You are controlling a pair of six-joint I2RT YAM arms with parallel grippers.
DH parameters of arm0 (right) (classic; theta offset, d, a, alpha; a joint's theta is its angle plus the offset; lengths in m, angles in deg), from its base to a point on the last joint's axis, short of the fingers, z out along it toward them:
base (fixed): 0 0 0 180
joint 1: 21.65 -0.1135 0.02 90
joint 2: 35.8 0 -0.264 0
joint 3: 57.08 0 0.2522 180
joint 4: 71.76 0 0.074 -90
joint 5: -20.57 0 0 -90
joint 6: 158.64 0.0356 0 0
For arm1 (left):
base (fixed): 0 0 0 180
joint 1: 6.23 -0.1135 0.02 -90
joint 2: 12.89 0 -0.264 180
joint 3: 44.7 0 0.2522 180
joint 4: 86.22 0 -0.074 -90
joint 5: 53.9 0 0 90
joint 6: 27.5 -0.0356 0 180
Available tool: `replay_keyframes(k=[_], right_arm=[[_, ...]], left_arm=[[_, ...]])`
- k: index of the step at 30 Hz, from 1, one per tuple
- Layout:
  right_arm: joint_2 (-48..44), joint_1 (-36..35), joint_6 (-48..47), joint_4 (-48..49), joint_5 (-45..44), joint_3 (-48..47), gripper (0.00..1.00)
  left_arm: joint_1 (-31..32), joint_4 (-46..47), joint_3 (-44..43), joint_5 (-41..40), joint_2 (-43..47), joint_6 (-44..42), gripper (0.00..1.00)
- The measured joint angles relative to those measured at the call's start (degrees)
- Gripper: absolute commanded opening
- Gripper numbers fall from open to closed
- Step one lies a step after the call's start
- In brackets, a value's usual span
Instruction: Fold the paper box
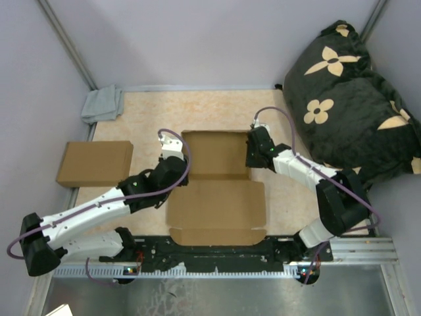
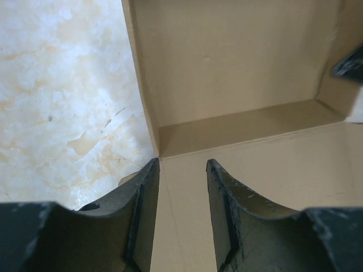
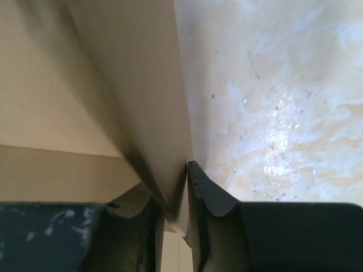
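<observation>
The paper box (image 1: 217,197) lies in the middle of the table: its far half is a shallow tray with raised walls, and its near half is a flat panel. My left gripper (image 1: 176,157) is at the tray's left wall, near the fold. In the left wrist view the left gripper (image 2: 181,165) is open, with only the flat panel (image 2: 283,170) below it and the upright left wall (image 2: 142,85) ahead. My right gripper (image 1: 255,150) is at the tray's right wall. The right wrist view has the right gripper (image 3: 173,187) slightly open around that wall (image 3: 142,85), one finger on each side.
A second flat brown box (image 1: 95,163) lies at the left edge of the table (image 1: 145,112). A grey cloth (image 1: 103,104) sits at the far left corner. A large black flowered cushion (image 1: 348,99) fills the far right. The arm bases stand along the near edge.
</observation>
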State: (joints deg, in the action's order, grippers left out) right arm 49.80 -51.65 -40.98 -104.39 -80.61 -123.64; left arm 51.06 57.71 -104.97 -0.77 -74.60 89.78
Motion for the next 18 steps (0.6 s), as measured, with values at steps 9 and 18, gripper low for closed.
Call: replay_keyframes(k=[9, 18], right_arm=[[1.6, 3.3, 0.7, -3.1, 12.3, -0.6, 0.44], [-3.1, 3.9, -9.3, -7.0, 11.0, -8.0, 0.54]], left_arm=[[0.0, -6.5, -8.2, 2.0, 2.6, 0.2, 0.46], [0.0, -9.9, -8.5, 3.3, 5.4, -0.5, 0.47]])
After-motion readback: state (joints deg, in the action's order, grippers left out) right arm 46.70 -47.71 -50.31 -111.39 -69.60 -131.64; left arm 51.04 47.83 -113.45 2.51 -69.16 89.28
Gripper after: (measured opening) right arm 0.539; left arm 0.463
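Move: The right fingers still hold the tray's right wall, whose middle is about 1 cm ahead and 2 cm below. The tray's middle lies some 11 cm left of this hand, about level ahead and 5 cm below; the lid panel lies 14 cm back, 11 cm left. From the open left hand, the tray is roughly 9 cm ahead, 10 cm right and 14 cm down; the lid panel is 7 cm back and 9 cm right, equally low. The right hand opens, frees the wall while backing 2 cm, then rises forward; the left rises about 6 cm. ##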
